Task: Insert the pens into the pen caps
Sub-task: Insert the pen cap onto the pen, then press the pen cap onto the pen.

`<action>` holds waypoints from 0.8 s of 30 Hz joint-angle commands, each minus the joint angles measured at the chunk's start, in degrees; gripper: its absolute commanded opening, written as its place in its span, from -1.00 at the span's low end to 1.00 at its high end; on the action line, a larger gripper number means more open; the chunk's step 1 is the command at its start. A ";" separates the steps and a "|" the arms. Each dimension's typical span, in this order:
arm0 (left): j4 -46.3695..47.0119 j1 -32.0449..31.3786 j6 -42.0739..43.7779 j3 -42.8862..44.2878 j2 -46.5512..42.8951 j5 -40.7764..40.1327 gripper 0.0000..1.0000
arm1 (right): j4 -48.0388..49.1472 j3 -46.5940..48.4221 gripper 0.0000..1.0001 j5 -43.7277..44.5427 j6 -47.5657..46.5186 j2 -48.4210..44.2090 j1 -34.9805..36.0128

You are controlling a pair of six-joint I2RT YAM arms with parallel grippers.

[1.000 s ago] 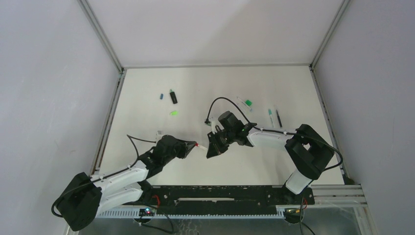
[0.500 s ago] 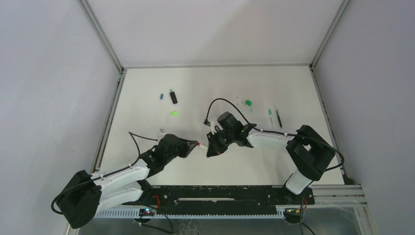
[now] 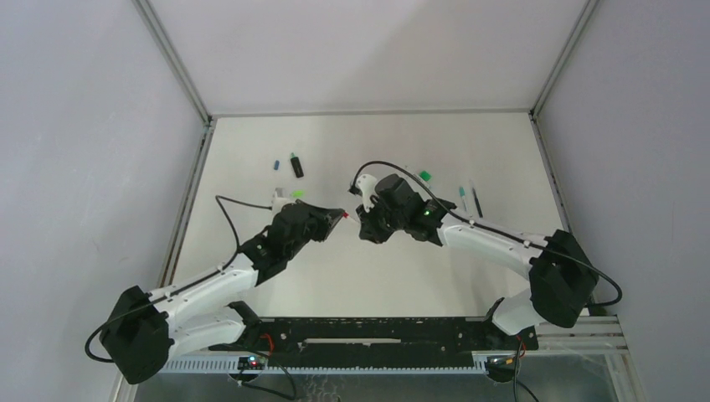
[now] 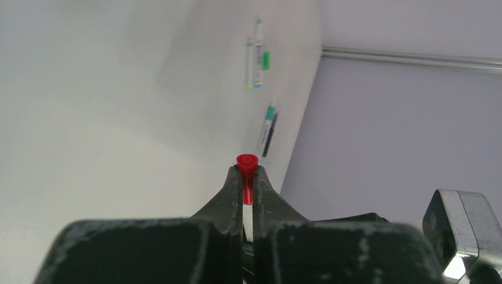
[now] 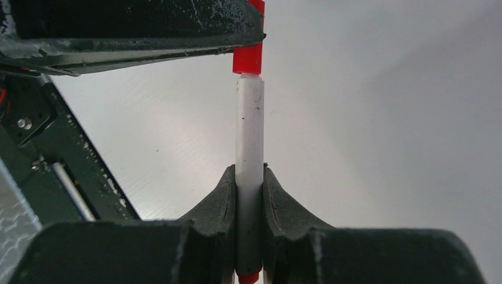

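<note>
My left gripper is shut on a red pen cap, with a strip of white showing between the fingers below it. My right gripper is shut on a white pen with a red rear end. In the right wrist view the pen's front end meets the red cap right under the left gripper's fingertips. From above, the left gripper and right gripper face each other tip to tip at mid table, the red cap between them. How deep the pen sits in the cap is hidden.
At the far left lie a blue cap, a black marker and a bright green cap. At the far right lie a green cap, a teal-ended pen and a thin dark pen. Metal rails edge the table.
Both arms have swung away from the near edge toward the far side, carrying cap and pen with them. Both grips stay shut, tips still facing each other.
</note>
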 commanded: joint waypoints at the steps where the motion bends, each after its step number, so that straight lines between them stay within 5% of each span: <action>1: 4.13 -1.68 6.82 8.94 0.11 7.53 -1.00 | -3.19 8.48 -1.00 7.63 -6.89 -2.00 -0.41; 8: 2.37 -1.67 12.19 16.98 1.91 7.90 -1.00 | -14.21 18.79 -1.00 4.21 -9.90 -0.05 -4.96; 24: 10.23 -3.41 17.05 27.49 11.69 13.67 -1.00 | -4.97 17.64 -1.00 -4.67 -18.71 -8.09 -10.72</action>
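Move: Right in front of the left hand, which already grips the red cap, the white pen's middle lies about 3 cm back, 4 cm right and 3 cm below it; seen from the right hand, holding that pen, the cap is some 3 cm ahead, 4 cm left and 3 cm up. On the table, roughly 15 cm lower, a lime cap lies about 19 cm ahead and 13 cm left of the left hand; a green cap lies about 30 cm ahead and 17 cm right of the right hand. Rising together, both hands carry the joined cap and pen up about 12-13 cm from the table while drifting some 6 cm forward and 5 cm right, the sideways drift coming mostly in the later half. Both wrists tilt back, 15-20 degrees, lifting the fingertips. The left fingers keep pinching the cap, the right ones the pen body, its tip end still inside the cap's mouth. ##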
